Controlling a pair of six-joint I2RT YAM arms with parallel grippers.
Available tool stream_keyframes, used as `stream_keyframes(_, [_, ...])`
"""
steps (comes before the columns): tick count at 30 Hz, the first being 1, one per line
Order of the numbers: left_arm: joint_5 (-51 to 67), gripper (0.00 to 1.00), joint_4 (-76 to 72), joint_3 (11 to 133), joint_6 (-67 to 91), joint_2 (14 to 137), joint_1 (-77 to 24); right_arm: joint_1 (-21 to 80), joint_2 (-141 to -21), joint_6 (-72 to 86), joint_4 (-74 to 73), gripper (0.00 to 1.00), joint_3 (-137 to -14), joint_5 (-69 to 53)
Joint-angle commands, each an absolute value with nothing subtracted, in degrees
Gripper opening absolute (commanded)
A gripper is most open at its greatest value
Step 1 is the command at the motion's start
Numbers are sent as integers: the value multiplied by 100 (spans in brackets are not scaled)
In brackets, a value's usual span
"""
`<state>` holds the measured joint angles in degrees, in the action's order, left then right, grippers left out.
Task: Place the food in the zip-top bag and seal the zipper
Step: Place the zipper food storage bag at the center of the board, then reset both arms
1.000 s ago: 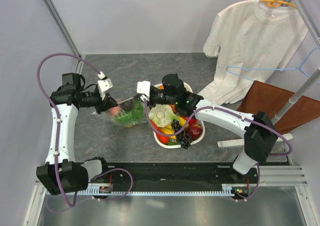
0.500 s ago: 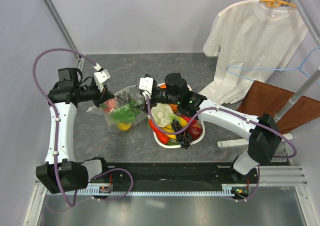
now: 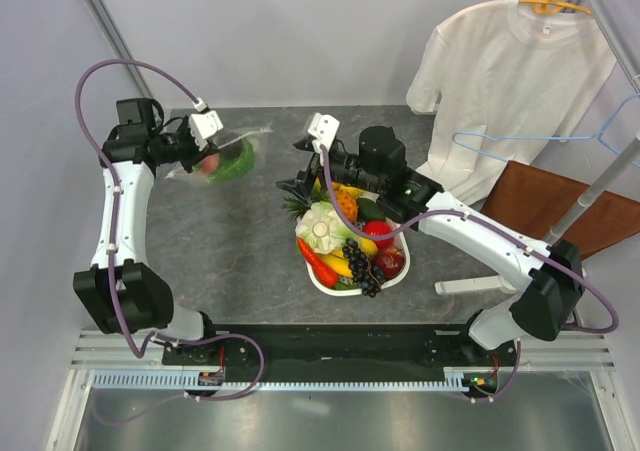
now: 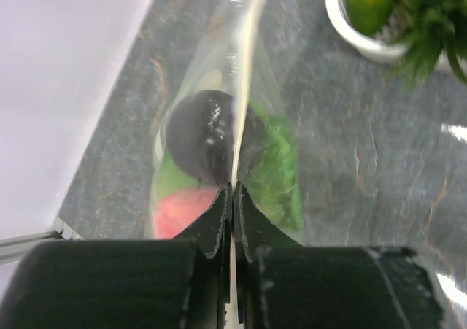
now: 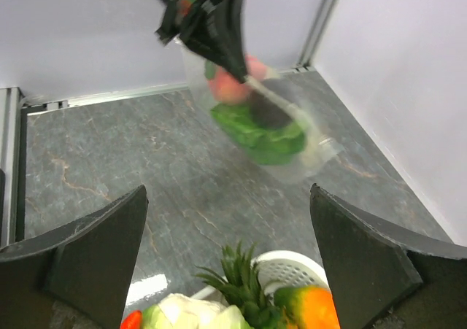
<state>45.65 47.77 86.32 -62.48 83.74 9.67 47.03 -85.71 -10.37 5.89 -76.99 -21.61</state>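
Note:
The zip-top bag [image 3: 232,156] hangs over the far left of the table, clear and floppy. Inside it show green lettuce [image 4: 276,170], a pink peach [image 4: 179,211] and a dark round fruit [image 4: 201,138]. My left gripper [image 3: 198,151] is shut on the bag's mouth edge, its jaws [image 4: 233,198] pinching the whitish zipper [image 4: 244,66]. My right gripper [image 3: 297,171] stands wide open and holds nothing, over the far-left rim of the basket [image 3: 318,276]. In the right wrist view, the right gripper [image 5: 228,190] faces the bag [image 5: 271,128] across bare table.
The white slotted basket [image 5: 292,265] holds more toy food: a pineapple [image 3: 340,203], cauliflower, grapes, red fruits. A white T-shirt [image 3: 510,81] on a hanger, a blue hanger [image 3: 590,136] and a wooden board [image 3: 560,211] stand at the right. A wall borders the table's left.
My right gripper opened, let go of the bag and drew back right over the basket. My left gripper closed on the bag's edge and carried it up toward the far left.

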Motion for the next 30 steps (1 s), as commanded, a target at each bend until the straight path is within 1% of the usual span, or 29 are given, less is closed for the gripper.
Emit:
stream_keyframes(1, [4483,2,5227,7948,-7662,8025,984,4562,-8130,-870,387,98,-7735,-2066])
stream_keyframes(3, [4526,2,5466,7017,-8382,7718,984,4553,-7973,-975,299,98,-7585,-2057])
stream_keyframes(4, [4561,2,5562,6631,-8846,7325,967,4535,-7937,-984,273,98,-7541,-2048])
stream_keyframes(5, [4535,2,5563,5887,-8981,7139,941,4526,-7858,-984,203,98,-7463,-2022])
stream_keyframes(7, [4422,2,5555,5024,-9000,6709,844,4509,-7779,-984,132,98,-7392,-2004])
stream_keyframes(10, [4202,2,5590,4257,-8877,6409,826,4491,-7603,-975,18,98,-7225,-2013])
stream_keyframes(14, [4095,3,5616,3788,-8684,5926,844,4491,-7383,-1002,-333,98,-7014,-1925])
stream_keyframes(16, [4288,12,5870,3832,-8640,5740,844,4483,-7313,-984,-465,98,-6935,-1872])
stream_keyframes(17, [4350,24,6063,3876,-8727,5583,844,4482,-7217,-976,-544,98,-6856,-1863])
stream_keyframes(19, [4482,40,6730,4085,-8963,5397,835,4474,-7093,-967,-632,98,-6785,-1793])
stream_keyframes(20, [4491,54,6976,4183,-9087,5196,835,4465,-6962,-975,-729,98,-6724,-1776])
stream_keyframes(21, [4500,64,7387,4288,-9149,5090,835,4465,-6883,-967,-773,98,-6698,-1741])
stream_keyframes(22, [4544,69,7470,4567,-8914,4976,835,4456,-6734,-967,-869,98,-6671,-1627])
stream_keyframes(23, [4614,83,7497,4744,-8634,4774,835,4447,-6663,-958,-922,98,-6653,-1565])
stream_keyframes(25, [4772,92,7401,5447,-7545,4711,844,4439,-6444,-923,-1063,98,-6627,-1355])
stream_keyframes(26, [4825,99,7296,5719,-7054,4746,835,4438,-6373,-845,-1098,98,-6610,-1293])
stream_keyframes(27, [4904,100,7182,6331,-6031,4955,835,4412,-6302,-818,-1133,98,-6601,-1222])
stream_keyframes(29, [4992,100,7181,6984,-5120,5316,835,4360,-6109,-634,-1274,98,-6557,-1081])
stream_keyframes(30, [5044,100,7163,7596,-4245,5761,835,4246,-6039,-563,-1301,98,-6522,-1081])
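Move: The left gripper already holds the filled bag by its zipper edge, well above the board. The bare patch where that edge goes lies about 20 cm back, 3 cm right and 22 cm below it; the basket's middle is some 35 cm to its right and 10 cm back, the pineapple about 20 cm right and 3 cm back. From the empty right gripper the patch is some 16 cm back, 18 cm left and 30 cm down, the basket 14 cm back and 13 cm right. Swing the left gripper quickly back and down together, about 20 cm each way, tipping the fingers some 20 degrees further down, to lay the bag on the bare board left of the basket. Open the fingers wide there to let go of the zipper edge, ease slightly farther back, then lift clear. Meanwhile draw the open right gripper away to the right and a little back, over the basket. ##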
